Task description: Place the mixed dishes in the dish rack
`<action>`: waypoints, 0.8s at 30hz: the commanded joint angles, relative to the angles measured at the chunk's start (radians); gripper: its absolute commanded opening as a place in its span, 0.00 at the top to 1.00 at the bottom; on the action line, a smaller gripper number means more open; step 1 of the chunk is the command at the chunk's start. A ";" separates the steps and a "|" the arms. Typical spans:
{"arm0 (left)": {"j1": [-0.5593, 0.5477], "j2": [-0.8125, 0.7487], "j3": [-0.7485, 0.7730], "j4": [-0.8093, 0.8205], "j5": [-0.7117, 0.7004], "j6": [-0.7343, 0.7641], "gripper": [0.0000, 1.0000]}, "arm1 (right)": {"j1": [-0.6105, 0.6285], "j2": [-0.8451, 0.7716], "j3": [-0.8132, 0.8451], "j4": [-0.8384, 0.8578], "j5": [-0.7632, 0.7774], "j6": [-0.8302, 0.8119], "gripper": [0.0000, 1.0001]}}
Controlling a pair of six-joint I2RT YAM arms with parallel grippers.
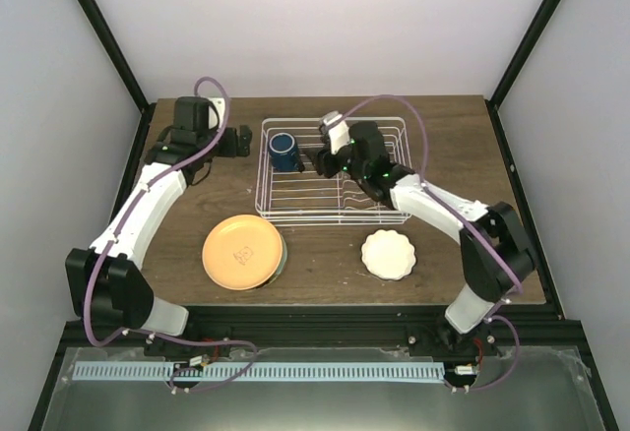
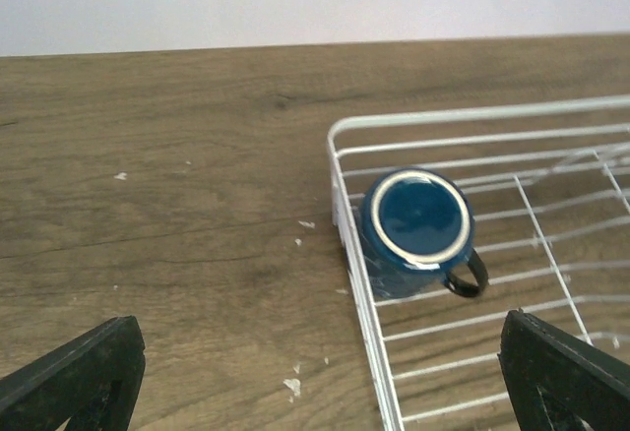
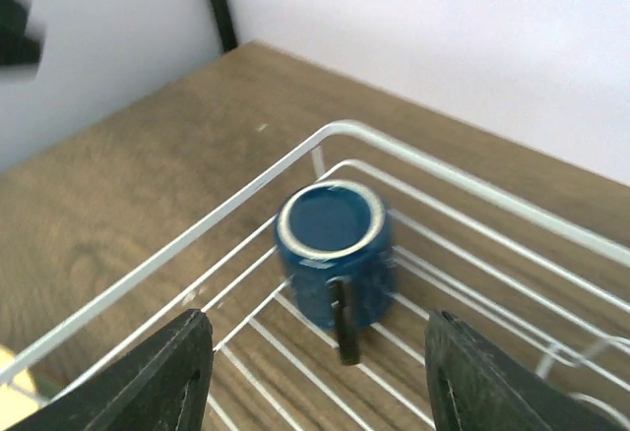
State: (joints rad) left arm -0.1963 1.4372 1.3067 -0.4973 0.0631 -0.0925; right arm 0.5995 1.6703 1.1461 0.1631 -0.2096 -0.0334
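The dark blue mug stands upside down in the far left corner of the white wire dish rack. My right gripper hovers over the rack just right of the mug, open, its fingers apart from the mug. The mug's handle points toward it. My left gripper is open and empty outside the rack's left rim. The orange-yellow plate lies on the table over the mint-green plate. The white scalloped dish lies front right.
Upright tines line the rack's right half. Dark frame posts and white walls enclose the wooden table. Small white flecks lie on the wood by the rack's left rim.
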 commanded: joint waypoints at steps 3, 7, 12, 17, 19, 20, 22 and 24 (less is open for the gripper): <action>-0.123 0.018 0.031 -0.073 0.040 0.079 0.00 | -0.151 -0.058 0.103 -0.197 0.201 0.331 0.39; -0.215 0.030 0.054 -0.130 0.044 0.084 0.00 | -0.295 0.036 0.335 -0.500 0.251 0.433 0.39; -0.382 0.057 0.082 -0.192 0.040 0.105 0.00 | -0.473 0.059 0.414 -0.617 0.199 0.492 0.39; -0.537 0.122 0.144 -0.256 0.084 0.115 0.00 | -0.592 0.070 0.451 -0.681 0.197 0.492 0.38; -0.590 0.145 0.163 -0.273 0.108 0.118 0.00 | -0.624 0.069 0.456 -0.696 0.194 0.479 0.38; -0.614 0.158 0.172 -0.282 0.124 0.120 0.00 | -0.637 0.068 0.458 -0.700 0.192 0.473 0.38; -0.661 0.187 0.183 -0.291 0.141 0.122 0.00 | -0.660 0.066 0.461 -0.710 0.187 0.464 0.38; -0.697 0.215 0.193 -0.291 0.149 0.126 0.00 | -0.675 0.065 0.462 -0.713 0.177 0.456 0.37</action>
State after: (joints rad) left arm -0.8387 1.6093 1.4616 -0.7464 0.1642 0.0128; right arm -0.0471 1.7374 1.5551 -0.5037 -0.0162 0.4343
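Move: The white bowl lies some 19 cm back and 38 cm to the right of the left hand, about 23 cm below it. The orange plate is about 18 cm straight back of that hand, and the dish rack's middle 25 cm right and 5 cm ahead. From the right hand, the bowl is 18 cm back and 18 cm right; the blue mug stands 11 cm ahead, 10 cm left. Open left hand sweeps 25 cm right and 15 cm back towards the white bowl; right hand withdraws rightward, still empty. ##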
